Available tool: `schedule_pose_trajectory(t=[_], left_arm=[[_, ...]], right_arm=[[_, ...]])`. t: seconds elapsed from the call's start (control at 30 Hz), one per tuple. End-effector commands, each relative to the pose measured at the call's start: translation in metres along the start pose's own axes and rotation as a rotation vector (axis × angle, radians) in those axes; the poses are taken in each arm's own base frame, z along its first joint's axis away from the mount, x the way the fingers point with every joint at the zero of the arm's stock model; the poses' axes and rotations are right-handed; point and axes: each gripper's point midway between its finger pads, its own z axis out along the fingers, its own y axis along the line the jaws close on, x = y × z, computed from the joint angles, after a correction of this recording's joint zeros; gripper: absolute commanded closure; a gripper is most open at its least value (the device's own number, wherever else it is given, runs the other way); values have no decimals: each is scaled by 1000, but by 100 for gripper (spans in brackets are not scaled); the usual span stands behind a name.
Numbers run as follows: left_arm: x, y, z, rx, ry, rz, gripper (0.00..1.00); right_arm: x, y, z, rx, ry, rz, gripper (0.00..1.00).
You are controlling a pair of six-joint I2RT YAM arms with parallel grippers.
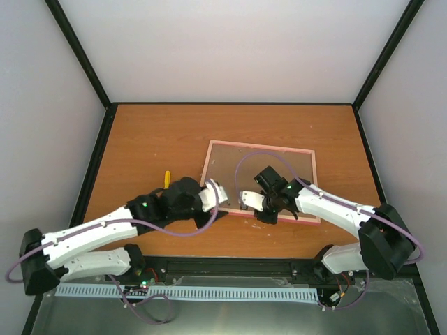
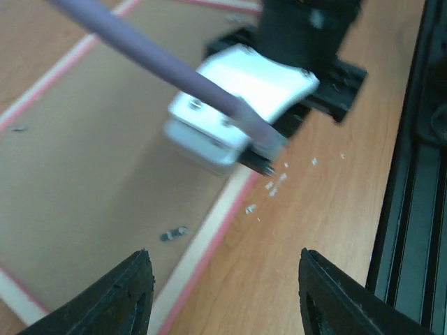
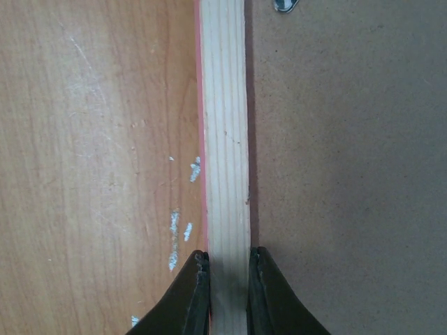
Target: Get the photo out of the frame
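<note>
The frame (image 1: 262, 144) lies face down on the table, its thin pink border around a plain brown backing board (image 1: 230, 164). The photo is hidden under that board. My right gripper (image 3: 228, 255) is shut on the frame's pale wooden near rail (image 3: 223, 125), one finger on each side of it. From the left wrist, the right gripper (image 2: 265, 166) appears as a white body pressing down on that rail (image 2: 202, 244). My left gripper (image 2: 223, 255) hovers open well above the same rail near the frame's near-left corner, nothing between its fingers.
A yellow-handled screwdriver (image 1: 167, 178) lies on the table left of the frame, behind the left arm. A small metal tab (image 2: 172, 234) sits on the backing board by the rail. White flecks (image 3: 183, 230) dot the table beside the frame. A black rail (image 2: 412, 209) runs along the table's near edge.
</note>
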Motion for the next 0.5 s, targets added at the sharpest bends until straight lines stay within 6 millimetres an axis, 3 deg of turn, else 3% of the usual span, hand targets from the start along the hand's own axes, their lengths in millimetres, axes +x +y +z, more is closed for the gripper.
schedule_pose_trajectory(t=[0.0,0.2,0.47], left_arm=[[13,-20,24,-15,74,173,42],[38,-30,72,-140,188,330,39],[35,-31,112,-225,170,481,42]], right_arm=[[-17,-15,-10,15,-83,13,97],[-22,-12,-16,-13,-112,27,97],[-22,-7,-17,-39,-114,31,97]])
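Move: The left hand hovers open: the stretch of the frame's near bar beside the right gripper lies about 3 cm ahead, 8 cm right and some 15 cm below it. From the left hand, the right gripper is roughly 3 cm ahead, 12 cm right and 14 cm lower; a metal clip on the backing is about 6 cm ahead, 3 cm right and 16 cm below. For the right hand, already pinching the bar, that stretch is about 4 cm left, 1 cm ahead, level. Left hand drops about 11 cm and shifts 5 right, open, towards the near bar the right still pinches. ##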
